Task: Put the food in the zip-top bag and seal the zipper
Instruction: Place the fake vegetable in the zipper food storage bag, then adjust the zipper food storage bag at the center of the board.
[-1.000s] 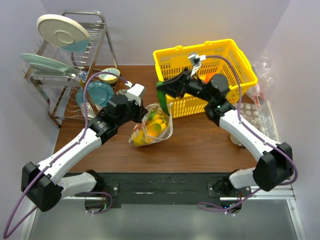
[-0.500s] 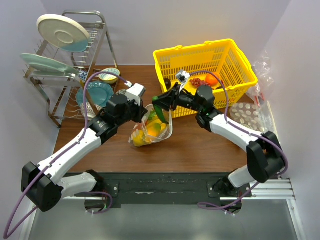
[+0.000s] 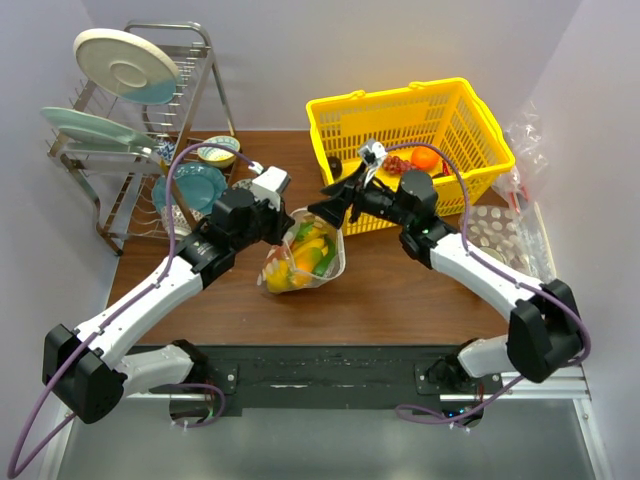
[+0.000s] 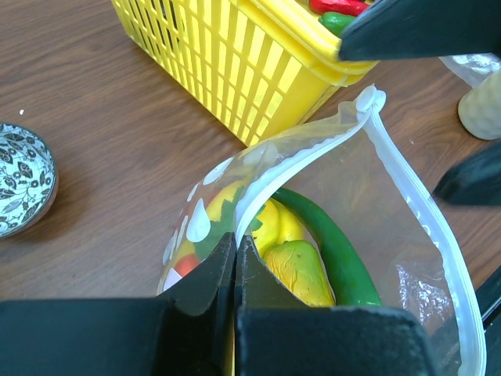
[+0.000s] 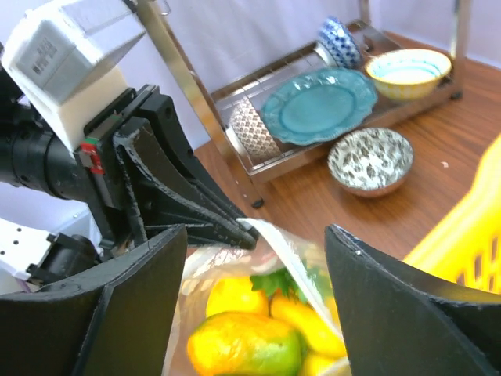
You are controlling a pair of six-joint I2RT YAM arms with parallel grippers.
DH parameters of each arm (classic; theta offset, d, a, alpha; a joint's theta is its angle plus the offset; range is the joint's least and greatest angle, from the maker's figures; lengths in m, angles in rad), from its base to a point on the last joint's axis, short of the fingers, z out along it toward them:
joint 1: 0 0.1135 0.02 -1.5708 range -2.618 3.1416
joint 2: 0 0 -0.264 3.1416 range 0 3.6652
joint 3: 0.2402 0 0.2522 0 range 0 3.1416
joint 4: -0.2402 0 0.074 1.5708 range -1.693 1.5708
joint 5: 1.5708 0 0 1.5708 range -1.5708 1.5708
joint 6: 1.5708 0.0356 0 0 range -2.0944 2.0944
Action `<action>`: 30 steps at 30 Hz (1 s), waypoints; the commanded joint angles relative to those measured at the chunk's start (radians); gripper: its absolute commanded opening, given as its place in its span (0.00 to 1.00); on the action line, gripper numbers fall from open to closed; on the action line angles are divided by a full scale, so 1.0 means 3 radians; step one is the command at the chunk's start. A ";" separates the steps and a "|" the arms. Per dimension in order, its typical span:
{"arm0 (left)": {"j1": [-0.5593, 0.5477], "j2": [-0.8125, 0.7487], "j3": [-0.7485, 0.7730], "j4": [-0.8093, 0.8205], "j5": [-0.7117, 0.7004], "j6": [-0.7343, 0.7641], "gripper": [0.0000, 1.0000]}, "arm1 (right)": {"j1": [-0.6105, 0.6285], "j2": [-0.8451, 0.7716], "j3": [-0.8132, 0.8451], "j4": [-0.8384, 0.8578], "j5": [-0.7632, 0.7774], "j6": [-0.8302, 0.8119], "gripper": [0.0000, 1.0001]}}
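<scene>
The clear zip-top bag (image 3: 305, 258) stands on the table with its mouth open and facing up. My left gripper (image 4: 235, 252) is shut on the bag's whitish zipper (image 4: 407, 180) strip at its near corner and holds that edge up. Inside lie the yellow banana bunch (image 4: 274, 223), the orange-green mango (image 5: 243, 345) and the long dark green vegetable (image 4: 337, 251). My right gripper (image 3: 335, 205) hovers just over the bag's mouth, open and holding nothing; its black fingers (image 5: 133, 313) straddle the opening.
The yellow basket (image 3: 470, 115) stands right behind the bag, with red grapes and an orange (image 3: 425, 158) in it. A dish rack (image 3: 150, 130) with plates and bowls is at the back left. A patterned bowl (image 4: 19, 188) sits on the table. Crumpled plastic (image 3: 522, 140) lies at the far right.
My right gripper brought the green vegetable down from beside the basket to the bag, then opened; the vegetable now lies inside the bag. The left arm has held still.
</scene>
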 commanded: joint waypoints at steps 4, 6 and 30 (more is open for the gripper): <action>0.0058 -0.0065 -0.0001 0.0120 -0.0022 0.0026 0.00 | -0.0007 -0.0483 0.0474 -0.1780 0.0640 -0.0300 0.61; 0.0063 -0.0055 -0.0001 0.0120 -0.0016 0.0021 0.00 | -0.0007 -0.0626 0.0459 -0.2118 0.0732 -0.0295 0.58; 0.0150 -0.0039 -0.0006 0.0145 0.0040 0.0011 0.00 | 0.0085 -0.0509 -0.0109 -0.2165 0.0278 0.0155 0.30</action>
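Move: The right hand, empty after dropping the cucumber, hangs above the bag's mouth. The right side of the open zipper rim lies about 5 cm back, 4 cm to its right and some 11 cm below. The cucumber in the bag is roughly 2 cm back, level sideways, about 20 cm down; the yellow basket's middle is some 22 cm ahead, 18 cm to the right and 20 cm lower. From the left hand, that rim side is about 10 cm right, 4 cm back and 4 cm below. Rightwards off the bag's mouth with barely a rise, then back and down beside it, the right hand ends about 10 cm lower and some 5 cm each back and right, at the right side of the zipper rim. Its fingers tip downward by roughly 30 degrees and narrow from wide to less than half open, not shut. The left hand keeps its pinch on the rim's other side. ##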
